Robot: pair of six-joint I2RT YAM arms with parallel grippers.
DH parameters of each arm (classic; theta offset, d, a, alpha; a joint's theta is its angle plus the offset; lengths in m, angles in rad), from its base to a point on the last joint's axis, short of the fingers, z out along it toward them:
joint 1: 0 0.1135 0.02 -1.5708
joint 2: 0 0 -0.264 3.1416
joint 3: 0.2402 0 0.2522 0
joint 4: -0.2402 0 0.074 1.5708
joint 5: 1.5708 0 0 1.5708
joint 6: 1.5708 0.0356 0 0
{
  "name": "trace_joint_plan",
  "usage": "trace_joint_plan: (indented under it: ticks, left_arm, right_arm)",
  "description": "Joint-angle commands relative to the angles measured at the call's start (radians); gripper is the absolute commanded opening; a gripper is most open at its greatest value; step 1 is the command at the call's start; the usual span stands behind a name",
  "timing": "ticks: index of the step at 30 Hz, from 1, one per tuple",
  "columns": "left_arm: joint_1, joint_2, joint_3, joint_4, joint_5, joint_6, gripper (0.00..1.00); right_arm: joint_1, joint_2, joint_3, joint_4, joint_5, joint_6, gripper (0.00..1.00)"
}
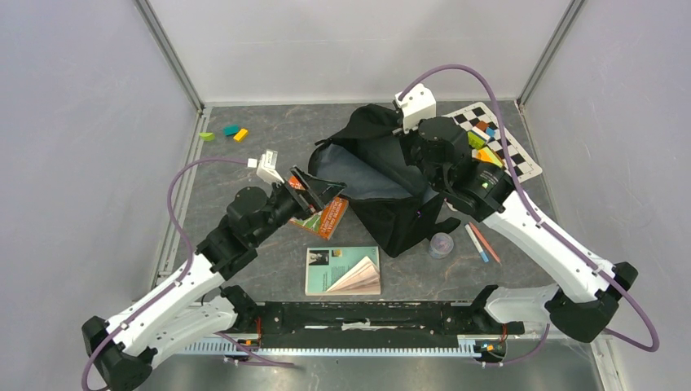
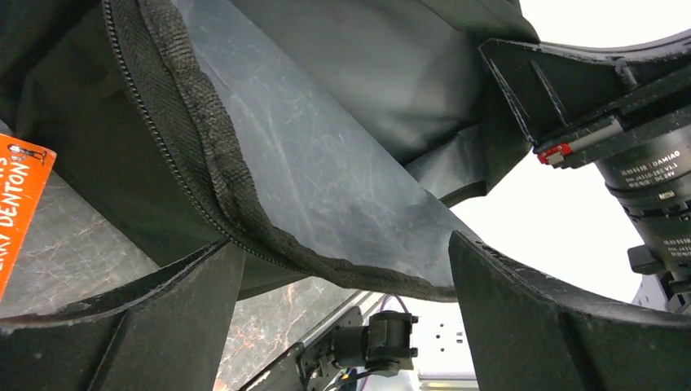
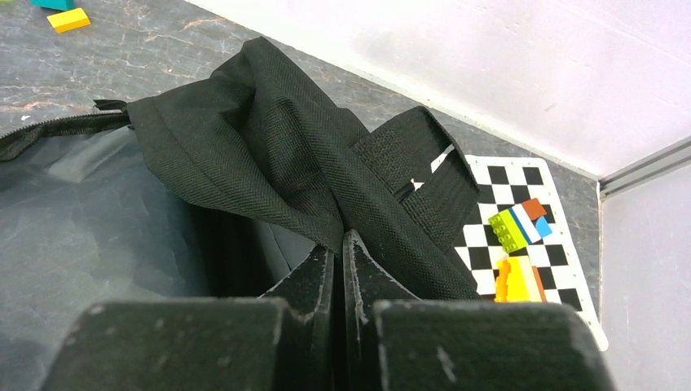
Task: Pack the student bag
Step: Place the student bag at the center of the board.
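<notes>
The student bag [image 1: 383,183] lies open mid-table, a large black backpack with grey lining. My left gripper [image 1: 316,188] is open at the left edge of its mouth. In the left wrist view the zippered rim [image 2: 244,224] and the lining [image 2: 326,155] run between the spread fingers [image 2: 538,326], and nothing is gripped. My right gripper [image 3: 338,244] is shut on a fold of the bag's black fabric [image 3: 269,138] at the far side of the opening. In the top view the wrist hides its fingertips.
An orange book [image 1: 327,218] lies just under the left gripper, a teal open book [image 1: 342,270] nearer the arm bases. A purple round item [image 1: 441,244] and pens [image 1: 481,243] sit right of the bag. A checkered mat [image 1: 521,159] holds toy bricks [image 3: 521,221]. Small blocks [image 1: 232,132] lie far left.
</notes>
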Motion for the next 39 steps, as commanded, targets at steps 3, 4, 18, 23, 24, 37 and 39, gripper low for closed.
trace_joint_plan:
  ticks: [3, 4, 18, 23, 24, 37, 39]
  left_arm:
    - [0.008, 0.027, -0.078, 0.196, -0.021, -0.095, 0.90]
    - [0.013, 0.036, -0.093, 0.204, -0.017, -0.091, 0.80]
    - [0.381, 0.449, 0.462, -0.104, 0.474, 0.313, 0.02]
    - [0.407, 0.696, 0.932, -0.326, 0.522, 0.460, 0.02]
    - [0.414, 0.733, 1.015, -0.347, 0.534, 0.466, 0.02]
    - [0.463, 1.017, 1.095, -0.404, 0.716, 0.600, 0.02]
    - [0.463, 1.034, 1.055, -0.407, 0.711, 0.650, 0.02]
  right_arm:
    - [-0.003, -0.040, -0.025, -0.007, -0.009, 0.045, 0.00]
    - [-0.003, -0.048, -0.035, 0.002, -0.007, 0.050, 0.00]
    - [-0.075, -0.028, 0.048, 0.184, 0.185, -0.042, 0.00]
    - [-0.098, 0.002, 0.097, 0.254, 0.187, -0.010, 0.00]
    - [-0.109, -0.005, 0.082, 0.268, 0.190, 0.007, 0.00]
    - [-0.365, -0.075, -0.427, 0.405, 0.011, 0.184, 0.00]
    - [-0.404, -0.070, -0.477, 0.416, -0.008, 0.199, 0.00]
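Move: Just ahead of the open left fingers, about 2 cm farther out, level sideways and some 5 cm below, hangs the zippered near-left rim of the student bag. The right hand grips the far rim, about 12 cm ahead of the left hand, 17 cm to its right and 5 cm higher. The orange book lies roughly 8 cm ahead of the left hand, 6 cm left and 28 cm down. From the right hand the chessboard is about 12 cm ahead, 30 cm right and 35 cm down. Sinking about 5 cm, the left fingers close on the bag's zippered rim, then swing it forward roughly 19 cm while rising steeply before dropping again near the far side. The right hand keeps its pinch on the other rim and goes some 12 cm right and a little forward, lifting slightly, then sinking, while turning clockwise about 25 degrees towards the chessboard side. ##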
